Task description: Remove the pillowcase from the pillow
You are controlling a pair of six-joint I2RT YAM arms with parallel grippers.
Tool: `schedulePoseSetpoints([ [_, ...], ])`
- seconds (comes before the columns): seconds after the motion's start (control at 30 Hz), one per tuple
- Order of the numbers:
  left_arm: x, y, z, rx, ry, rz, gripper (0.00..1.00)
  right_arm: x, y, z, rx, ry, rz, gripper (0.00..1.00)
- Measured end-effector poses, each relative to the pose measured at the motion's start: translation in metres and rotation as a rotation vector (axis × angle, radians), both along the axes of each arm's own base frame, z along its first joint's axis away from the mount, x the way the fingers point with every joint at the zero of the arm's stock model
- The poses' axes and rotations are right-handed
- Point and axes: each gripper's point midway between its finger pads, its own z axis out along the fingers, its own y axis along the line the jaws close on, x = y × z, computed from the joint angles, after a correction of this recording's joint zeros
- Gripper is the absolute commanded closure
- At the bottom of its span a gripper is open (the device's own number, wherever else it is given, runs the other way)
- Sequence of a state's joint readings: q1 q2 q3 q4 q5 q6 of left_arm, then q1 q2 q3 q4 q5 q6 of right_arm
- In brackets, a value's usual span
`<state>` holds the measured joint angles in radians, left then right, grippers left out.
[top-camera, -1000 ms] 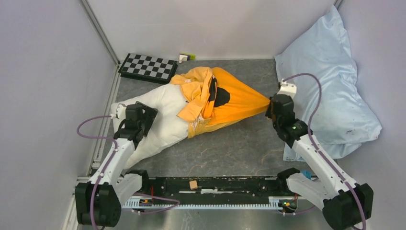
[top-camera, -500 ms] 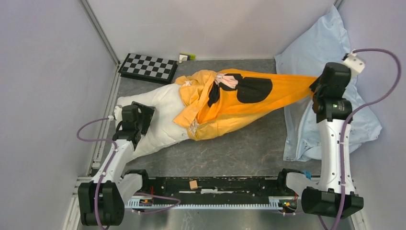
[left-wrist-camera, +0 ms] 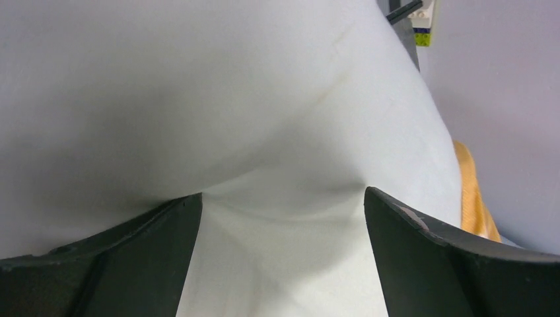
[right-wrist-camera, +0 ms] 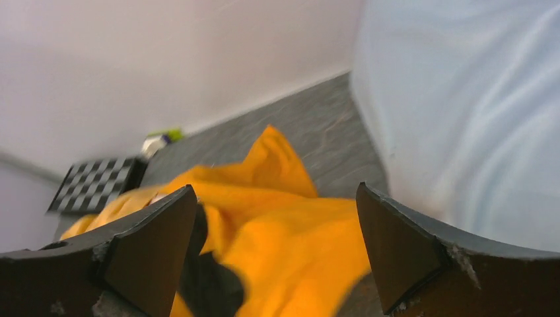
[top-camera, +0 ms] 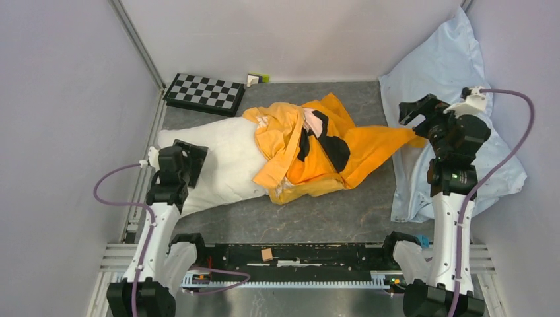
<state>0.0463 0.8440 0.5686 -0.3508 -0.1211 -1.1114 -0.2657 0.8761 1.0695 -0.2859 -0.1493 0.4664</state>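
Note:
The orange pillowcase (top-camera: 330,148) lies crumpled and slack on the grey table, its black print partly folded, one corner reaching toward the right. It covers the right end of the white pillow (top-camera: 221,165), which lies bare at the left. My left gripper (top-camera: 191,158) is open and presses down on the pillow's left end; in the left wrist view the gripper (left-wrist-camera: 282,193) has white pillow (left-wrist-camera: 264,99) bulging between its spread jaws. My right gripper (top-camera: 411,113) is open and empty, raised above the pillowcase's right corner; in the right wrist view the gripper (right-wrist-camera: 276,187) has the pillowcase (right-wrist-camera: 297,238) below it, blurred.
A large pale blue pillow (top-camera: 462,152) leans in the back right corner, close to my right arm. A checkerboard (top-camera: 205,92) and a small white and green object (top-camera: 257,78) sit by the back wall. Walls close in left and right. A small tan block (top-camera: 267,254) sits on the front rail.
My right gripper pulled the pillowcase's end far to the right and up, then opened and let it go. The pillowcase fell slack. More white pillow shows. The left gripper stayed on the pillow.

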Motion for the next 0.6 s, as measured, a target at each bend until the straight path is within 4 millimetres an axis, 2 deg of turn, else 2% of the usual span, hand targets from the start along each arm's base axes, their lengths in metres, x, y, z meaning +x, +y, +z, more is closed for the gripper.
schedulePoseSetpoints([
  [0.1,-0.011,0.0,0.025,0.038,-0.037,-0.024,0.0,0.001,0.031,-0.03,0.043,0.017,0.174,0.02],
  [0.23,-0.02,-0.006,0.066,0.086,-0.107,-0.093,0.01,-0.01,0.059,-0.066,0.104,0.039,0.286,0.02],
  [0.37,-0.022,-0.033,0.1,0.076,-0.176,-0.232,0.01,-0.015,0.098,-0.095,0.141,0.074,0.421,0.02],
  [0.47,-0.024,-0.06,0.108,0.056,-0.187,-0.34,0.01,-0.011,0.13,-0.122,0.164,0.128,0.525,0.02],
  [0.6,-0.025,-0.094,0.101,0.043,-0.152,-0.465,0.01,-0.011,0.172,-0.168,0.223,0.246,0.645,0.02],
])
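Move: The bunched orange pillowcase has its middle about 26 cm to the right hand's left, level with it in reach and some 30 cm below; the blue pillow lies 8 cm right of that hand, 4 cm ahead and some 28 cm down. From the left hand the pillowcase is about 33 cm right and 1 cm farther out. The white pillow's middle is some 7 cm to that hand's right, 1 cm back and 8 cm below; the checkerboard is 4 cm right, 15 cm ahead. The pillowcase, its corner already released, draws the right hand back: wide open, it swings left and down together, about 17 cm each way, turning some 35 degrees counter-clockwise and tipping down over the printed cloth. From the white pillow the left hand lifts off with fingers open, first up, then right towards the pillowcase, turning clockwise. ##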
